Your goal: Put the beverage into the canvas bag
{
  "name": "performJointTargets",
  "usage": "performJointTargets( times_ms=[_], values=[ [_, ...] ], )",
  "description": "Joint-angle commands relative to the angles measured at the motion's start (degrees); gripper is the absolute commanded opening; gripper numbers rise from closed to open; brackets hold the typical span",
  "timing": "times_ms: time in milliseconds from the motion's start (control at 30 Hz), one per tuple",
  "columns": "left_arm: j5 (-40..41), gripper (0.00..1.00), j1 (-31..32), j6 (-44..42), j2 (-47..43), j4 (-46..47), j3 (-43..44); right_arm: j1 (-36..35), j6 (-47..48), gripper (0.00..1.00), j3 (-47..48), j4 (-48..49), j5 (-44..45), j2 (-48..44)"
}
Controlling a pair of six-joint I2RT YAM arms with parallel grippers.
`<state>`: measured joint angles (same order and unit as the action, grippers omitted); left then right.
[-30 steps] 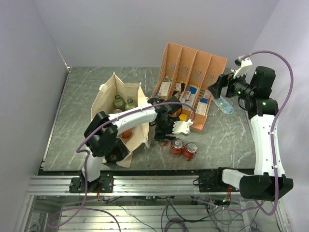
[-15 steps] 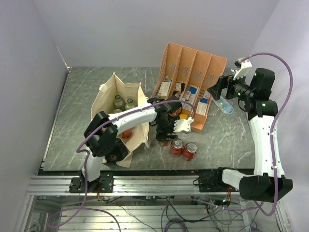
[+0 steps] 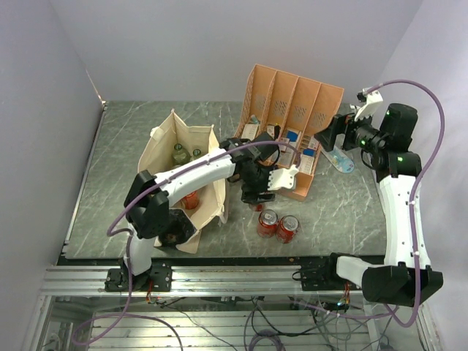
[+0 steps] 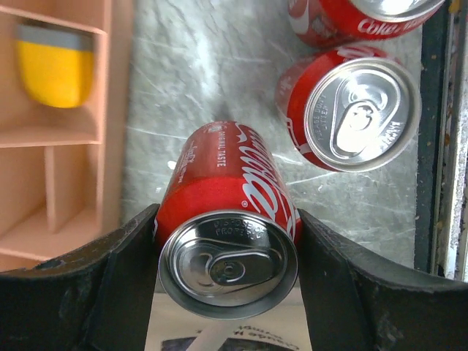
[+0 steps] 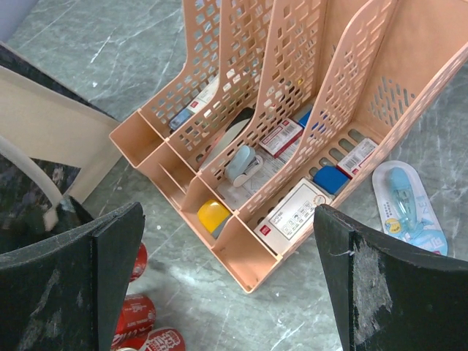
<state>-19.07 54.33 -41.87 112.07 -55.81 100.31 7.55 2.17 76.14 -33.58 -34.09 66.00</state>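
The beverage, a red cola can (image 4: 228, 219), hangs top-up between my left gripper's (image 4: 228, 252) black fingers, which press on both of its sides. In the top view the left gripper (image 3: 257, 194) hovers just right of the canvas bag (image 3: 170, 146), with a sliver of the can (image 3: 256, 207) showing under it. The cream bag stands open; bottles (image 3: 180, 153) and a red can (image 3: 191, 200) are inside. My right gripper (image 5: 230, 248) is wide open, high over the organizer with nothing between its fingers; its view catches the bag's edge (image 5: 44, 121).
Two more red cans (image 3: 268, 221) (image 3: 287, 228) stand on the table right of the bag; in the left wrist view they are the two cans at the top right. The orange-pink organizer (image 3: 292, 110) stands behind them. A blister pack (image 3: 340, 159) lies to its right.
The left gripper has closed on the can and lifted it off the table, moving slightly away from the other two cans. The right arm has barely moved.
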Motion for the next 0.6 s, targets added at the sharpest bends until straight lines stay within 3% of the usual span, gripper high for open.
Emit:
performJointTargets(
  times_ms=[0,67,300,567],
  values=[
    [-2.4,0.11,-0.84,-2.18,-8.59,-1.77,7.44,0.53,-0.23,1.0,1.29,1.07,-0.7,1.51],
    [-2.77,0.07,-1.1,-2.57,-10.96,-2.64,9.21,0.49,0.33,1.0,1.89,0.87,-0.39,2.04],
    [-1.92,0.07,-2.69,-1.75,-21.9,-4.03,10.79,0.45,5.95,1.0,5.13,-3.38,-0.16,4.93],
    [-3.5,0.07,-11.0,-1.36,-33.66,-6.2,9.97,-0.03,8.66,1.0,17.46,-9.98,2.34,14.43]
  ],
)
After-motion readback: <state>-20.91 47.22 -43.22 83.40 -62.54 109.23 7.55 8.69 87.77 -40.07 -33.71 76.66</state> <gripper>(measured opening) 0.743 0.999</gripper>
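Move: Pinched in the left hand is already a cola can; the canvas bag it is bound for has its middle about 23 cm to that hand's left and 7 cm ahead, roughly level in height. The can already inside the bag lies some 21 cm left and 1 cm ahead. Of the two cans left on the table, one is 5 cm back and 4 right, the other 7 back and 11 right. From the right hand the bag is about 42 cm left, 3 back and 20 lower. Lifting the gripped can steeply, the left hand climbs about 24 cm, away from the two standing cans, and in the later half also swings some 8 cm left towards the space over the bag mouth. Its wrist tips roughly 30 degrees as it goes, the fingertips swinging out to the right, the grip unchanged. The empty right hand, still open, edges about 3.5 cm forward. ##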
